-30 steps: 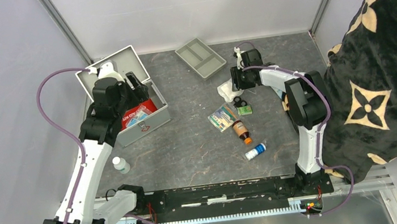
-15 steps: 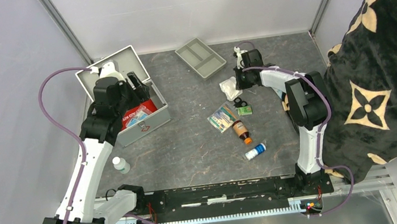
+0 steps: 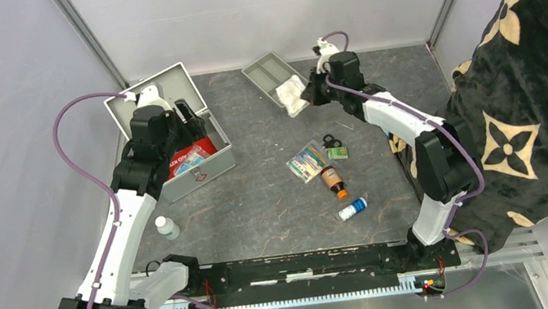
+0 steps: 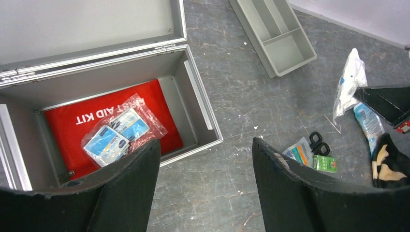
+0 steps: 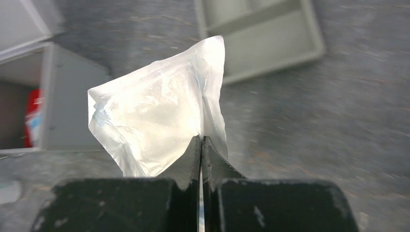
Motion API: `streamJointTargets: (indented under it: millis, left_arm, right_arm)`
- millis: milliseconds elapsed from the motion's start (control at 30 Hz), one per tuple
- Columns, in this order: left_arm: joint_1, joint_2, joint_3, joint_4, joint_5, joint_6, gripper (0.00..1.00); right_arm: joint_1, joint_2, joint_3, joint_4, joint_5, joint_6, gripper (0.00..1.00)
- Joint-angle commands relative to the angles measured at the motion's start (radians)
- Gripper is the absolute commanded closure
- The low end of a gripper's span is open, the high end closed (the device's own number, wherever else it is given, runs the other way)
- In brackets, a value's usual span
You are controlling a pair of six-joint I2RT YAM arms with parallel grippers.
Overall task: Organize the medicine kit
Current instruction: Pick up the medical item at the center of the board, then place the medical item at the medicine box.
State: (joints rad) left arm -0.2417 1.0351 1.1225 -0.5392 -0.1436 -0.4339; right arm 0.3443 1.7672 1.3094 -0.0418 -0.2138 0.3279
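Observation:
The medicine kit (image 3: pixel 198 172) stands open at the left, its lid tipped back. Inside lie a red first aid pouch (image 4: pixel 92 118) and a clear bag of blue packets (image 4: pixel 116 133). My left gripper (image 4: pixel 205 145) hovers open above the kit's front right corner (image 3: pixel 186 116), holding nothing. My right gripper (image 5: pixel 201 140) is shut on a crumpled white plastic packet (image 5: pixel 154 121). It holds the packet in the air near the grey tray (image 3: pixel 292 93). From the left wrist view the packet (image 4: pixel 350 82) sticks out from the fingertips.
The shallow grey divided tray (image 3: pixel 267 72) lies at the back centre. Mid-table are black scissors (image 3: pixel 330 141), a green box (image 3: pixel 338 152), a flat packet (image 3: pixel 306 161), a brown bottle (image 3: pixel 332 180) and a white-and-blue bottle (image 3: pixel 353 208). A small white bottle (image 3: pixel 167 228) stands front left. A black patterned blanket (image 3: pixel 531 91) fills the right.
My right gripper closed on the white packet, lifted it off the table and carried it back and left toward the tray. The left arm has stayed still.

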Motion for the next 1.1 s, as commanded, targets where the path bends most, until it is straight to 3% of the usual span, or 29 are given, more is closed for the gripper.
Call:
streamJointTargets:
  millis: [0,333,567,767,867,967,1067]
  left_arm:
    - [0.002,-0.037,0.016,0.017,-0.077,-0.020,0.24]
    - [0.002,-0.141,0.019,-0.037,-0.320,-0.060,0.20]
    - [0.002,-0.151,0.010,-0.047,-0.307,-0.060,0.20]
    - [0.002,-0.155,0.003,-0.047,-0.293,-0.056,0.20]
    - [0.002,-0.155,0.001,-0.047,-0.285,-0.053,0.20]
    - [0.002,-0.157,-0.002,-0.047,-0.279,-0.048,0.20]
    - [0.002,-0.158,-0.009,-0.047,-0.278,-0.046,0.20]
  right_arm:
    - [0.114,0.014,0.109,0.068,-0.086,0.090,1.00]
    - [0.336,0.207,0.368,0.063,-0.087,0.136,1.00]
    - [0.441,0.357,0.569,0.062,-0.047,0.135,1.00]
    - [0.496,0.455,0.645,0.116,-0.009,0.130,1.00]
    - [0.504,0.499,0.695,0.110,-0.002,0.122,0.93]
    - [0.504,0.505,0.716,0.111,-0.023,0.100,0.73]
    - [0.504,0.460,0.707,0.101,-0.031,0.038,0.65]
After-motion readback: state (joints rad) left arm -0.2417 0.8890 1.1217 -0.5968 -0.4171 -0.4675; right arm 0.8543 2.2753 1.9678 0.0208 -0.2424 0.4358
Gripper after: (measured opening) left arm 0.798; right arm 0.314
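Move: The white packet is already held shut in the right fingers; the open box it is bound for lies about 37 cm to the left and 12 cm back of that hand, its middle some 9 cm lower. The red pouch lies in the bottom of the box, about 13 cm below hand level. The grey tray is roughly 10 cm ahead and 9 cm left. From the empty left hand, the box lies about 8 cm left, 2 cm ahead and 20 cm below. The white packet is carried fast by the right hand, some 32 cm left and a little back, past the tray to the box; the hand first climbs about 5 cm, later sinks half of that, turning nearly 30 degrees counter-clockwise. At the end the fingers part and let go of the packet. The open left hand draws aside to its left, back and up, about 7 cm in all. ##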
